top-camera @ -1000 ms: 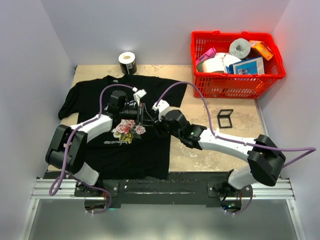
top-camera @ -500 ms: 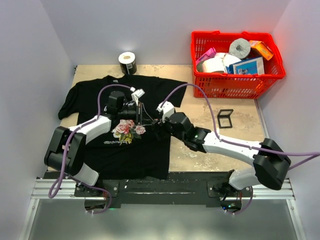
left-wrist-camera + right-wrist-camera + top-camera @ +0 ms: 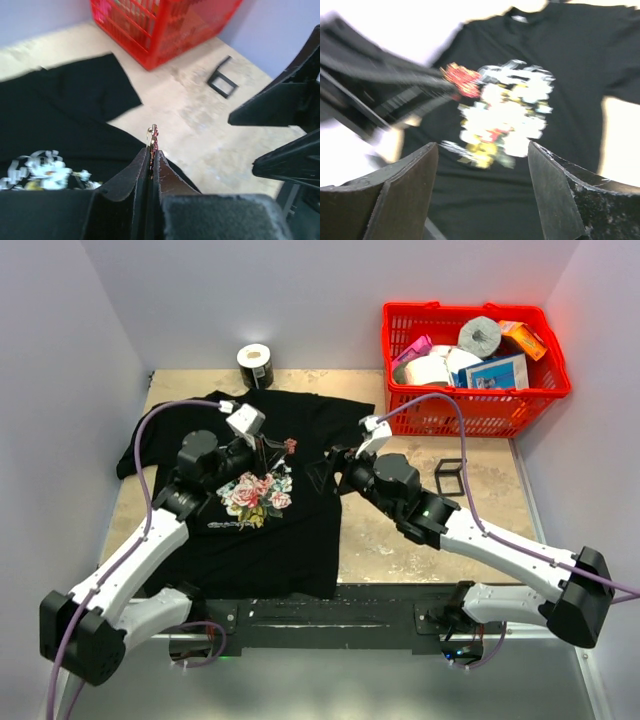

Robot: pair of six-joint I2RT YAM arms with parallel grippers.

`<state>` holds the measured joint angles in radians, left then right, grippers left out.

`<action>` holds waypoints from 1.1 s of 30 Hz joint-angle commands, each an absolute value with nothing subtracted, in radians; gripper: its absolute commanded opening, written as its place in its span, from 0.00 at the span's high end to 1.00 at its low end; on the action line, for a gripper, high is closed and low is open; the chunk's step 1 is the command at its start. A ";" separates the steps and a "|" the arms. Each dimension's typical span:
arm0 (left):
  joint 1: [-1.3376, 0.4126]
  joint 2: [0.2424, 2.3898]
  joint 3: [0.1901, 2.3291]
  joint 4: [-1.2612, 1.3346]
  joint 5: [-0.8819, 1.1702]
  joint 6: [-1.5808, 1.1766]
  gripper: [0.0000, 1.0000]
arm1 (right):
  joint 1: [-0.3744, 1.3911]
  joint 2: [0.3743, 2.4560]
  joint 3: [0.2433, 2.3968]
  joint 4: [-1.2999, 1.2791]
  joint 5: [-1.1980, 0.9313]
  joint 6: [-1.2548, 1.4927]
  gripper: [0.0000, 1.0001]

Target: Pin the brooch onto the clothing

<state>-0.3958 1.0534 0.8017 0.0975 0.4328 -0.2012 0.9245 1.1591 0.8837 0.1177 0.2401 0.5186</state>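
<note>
The clothing (image 3: 250, 525), a black T-shirt with a rose print, lies flat on the left of the table. My left gripper (image 3: 282, 447) hovers over its chest, shut on the brooch (image 3: 291, 445). In the left wrist view the tiny reddish brooch (image 3: 154, 136) with a metal glint sticks out from the tips of the left gripper (image 3: 152, 150). My right gripper (image 3: 322, 472) stands open just right of it, holding nothing. In the right wrist view the right gripper (image 3: 482, 150) spans the shirt's print (image 3: 507, 107), and the brooch (image 3: 462, 81) shows blurred at upper left.
A red basket (image 3: 475, 400) holding rolls and boxes stands at the back right. A black-and-white tape roll (image 3: 255, 365) sits behind the shirt's collar. A small black frame (image 3: 450, 477) lies on the bare tabletop behind the right arm.
My right gripper has opened wide and risen, off the brooch. The left arm has swung left and back, keeping the brooch pinched in its jaws.
</note>
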 commanded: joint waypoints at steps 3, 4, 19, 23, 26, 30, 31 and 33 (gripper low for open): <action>-0.558 0.942 0.752 0.080 0.019 0.060 1.00 | 0.925 1.181 0.962 0.266 0.153 0.909 0.29; -0.578 0.933 0.744 0.083 0.002 0.077 1.00 | 0.925 1.187 0.956 0.294 0.137 0.935 0.30; -0.718 0.897 0.707 0.106 -0.149 0.158 1.00 | 0.925 1.339 0.985 0.382 0.132 1.144 0.40; -0.741 0.905 0.707 0.104 -0.153 0.163 1.00 | 0.925 1.344 0.983 0.396 0.166 1.163 0.42; -0.756 0.907 0.707 0.103 -0.164 0.170 1.00 | 0.925 1.347 0.989 0.385 0.190 1.169 0.43; -0.769 0.905 0.704 0.104 -0.175 0.175 1.00 | 0.925 1.368 0.999 0.367 0.199 1.172 0.45; -0.773 0.905 0.704 0.104 -0.175 0.175 1.00 | 0.925 1.373 0.997 0.367 0.199 1.175 0.45; -0.778 0.905 0.703 0.106 -0.175 0.175 1.00 | 0.925 1.385 0.997 0.370 0.201 1.184 0.46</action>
<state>-0.7643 0.9073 0.7048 0.0692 -0.1509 0.1539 0.9245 1.3624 0.9524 0.3374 0.1589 1.1511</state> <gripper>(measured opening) 0.102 0.548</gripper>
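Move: The right hand, fingers open and empty, has the brooch about 5 cm ahead and 7 cm to its left, roughly level; the brooch sits in the left hand's pinched tips, some 1 cm ahead and 1 cm right of that hand's point. Below, around 25 cm down, the shirt's flower print lies about 2 cm ahead and 16 cm left of the right hand. From the left hand the print is some 3 cm back and 6 cm left. Leftward by about 6.5 cm, arching up nearly 5 cm and then sinking halfway back, the right hand rolls its left side up some 35 degrees and brings its partly closing fingers in around the brooch. The left hand keeps its pinch, draws back about 3 cm and rolls its left side up some 20 degrees, presenting the brooch to them. ##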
